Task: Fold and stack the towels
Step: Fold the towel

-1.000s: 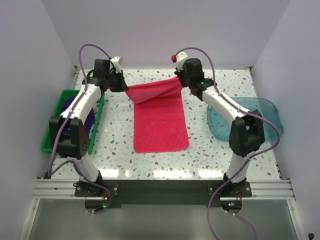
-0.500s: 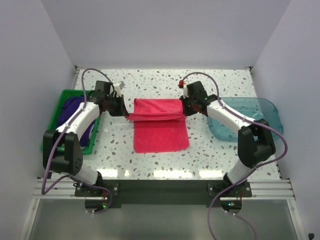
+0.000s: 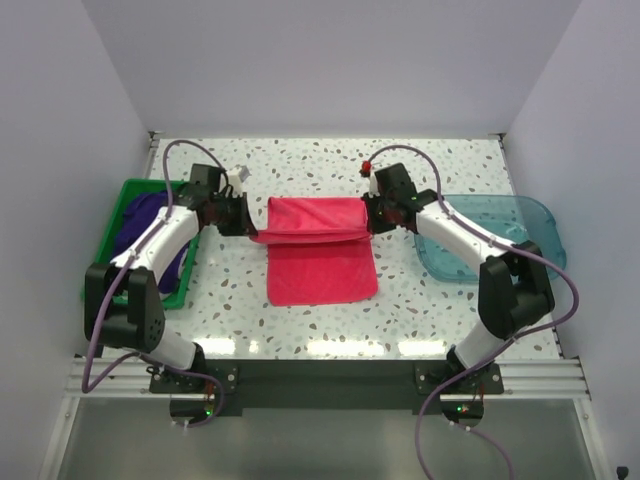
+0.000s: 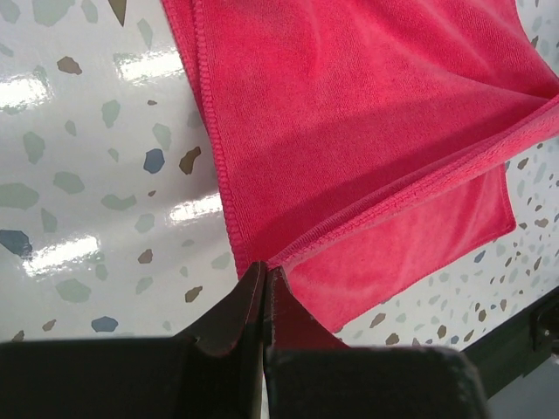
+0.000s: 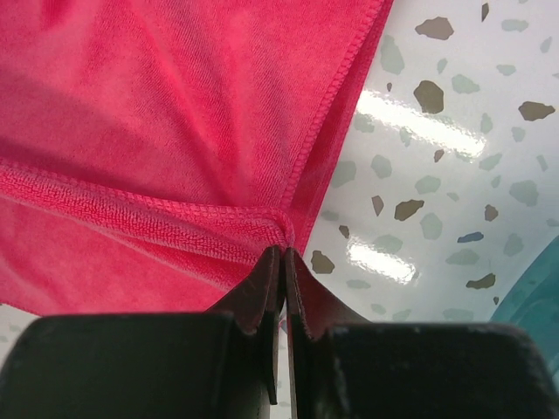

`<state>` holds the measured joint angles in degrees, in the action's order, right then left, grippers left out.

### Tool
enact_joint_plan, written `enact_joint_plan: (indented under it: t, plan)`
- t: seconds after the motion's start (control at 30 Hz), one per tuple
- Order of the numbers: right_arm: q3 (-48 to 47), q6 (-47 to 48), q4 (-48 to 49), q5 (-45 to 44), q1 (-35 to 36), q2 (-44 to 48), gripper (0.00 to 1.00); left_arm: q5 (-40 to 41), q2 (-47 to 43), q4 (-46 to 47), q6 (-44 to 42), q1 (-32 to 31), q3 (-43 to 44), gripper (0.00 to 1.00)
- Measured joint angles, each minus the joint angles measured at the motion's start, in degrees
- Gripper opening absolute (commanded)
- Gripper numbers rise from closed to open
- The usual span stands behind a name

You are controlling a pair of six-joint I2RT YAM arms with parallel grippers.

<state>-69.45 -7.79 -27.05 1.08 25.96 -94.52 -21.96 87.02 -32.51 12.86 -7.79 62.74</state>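
The hot pink towel lies in the middle of the table, its far half lifted and carried toward the near edge, hanging as a fold over the lower half. My left gripper is shut on the towel's left corner. My right gripper is shut on the right corner. Both corners are held a little above the table, level with each other. Dark purple towels lie in the green bin.
The green bin stands at the left edge of the table, beside my left arm. A translucent teal tray sits at the right, under my right arm. Speckled tabletop shows around the pink towel.
Both grippers have pulled the towel's far edge from the back of the table toward the near side, folding it over. In the last half second they hardly moved.
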Motion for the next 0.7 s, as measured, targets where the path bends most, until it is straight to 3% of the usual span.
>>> enact_joint_plan:
  t: [0.37, 0.7]
  plan:
    - [4.59, -1.31, 3.67, -1.38, 0.02, 5.66, 0.00, -1.38, -7.56, 0.09, 3.08, -0.83, -5.57, 0.00]
    - [11.06, -3.96, 6.54, -0.26, 0.02, 3.37, 0.00, -1.77, -5.99, 4.63, 7.17, -3.04, -14.95, 0.00]
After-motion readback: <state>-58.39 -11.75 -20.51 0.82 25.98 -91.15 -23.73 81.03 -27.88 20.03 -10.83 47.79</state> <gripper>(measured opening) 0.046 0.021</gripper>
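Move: My left hand grips the towel's lifted edge at its left end, with the towel's near left corner about 15 cm back, 3 cm right and 8 cm below. The towel's far fold is some 9 cm ahead and 14 cm to the right, the green box about 25 cm left and 2 cm back. From my right hand, the near right corner is roughly 14 cm back, 2 cm right and 7 cm below; the teal tray is 26 cm right and 2 cm back. Keeping both ends of the lifted towel edge pinched, I first raise my hands a little, about 2 cm, then sweep them back and down over the lower layer towards the towel's near corners. My left hand leads, ending some 6 cm farther back; my right comes back only about half as far and mostly sinks. The fingers stay shut. ##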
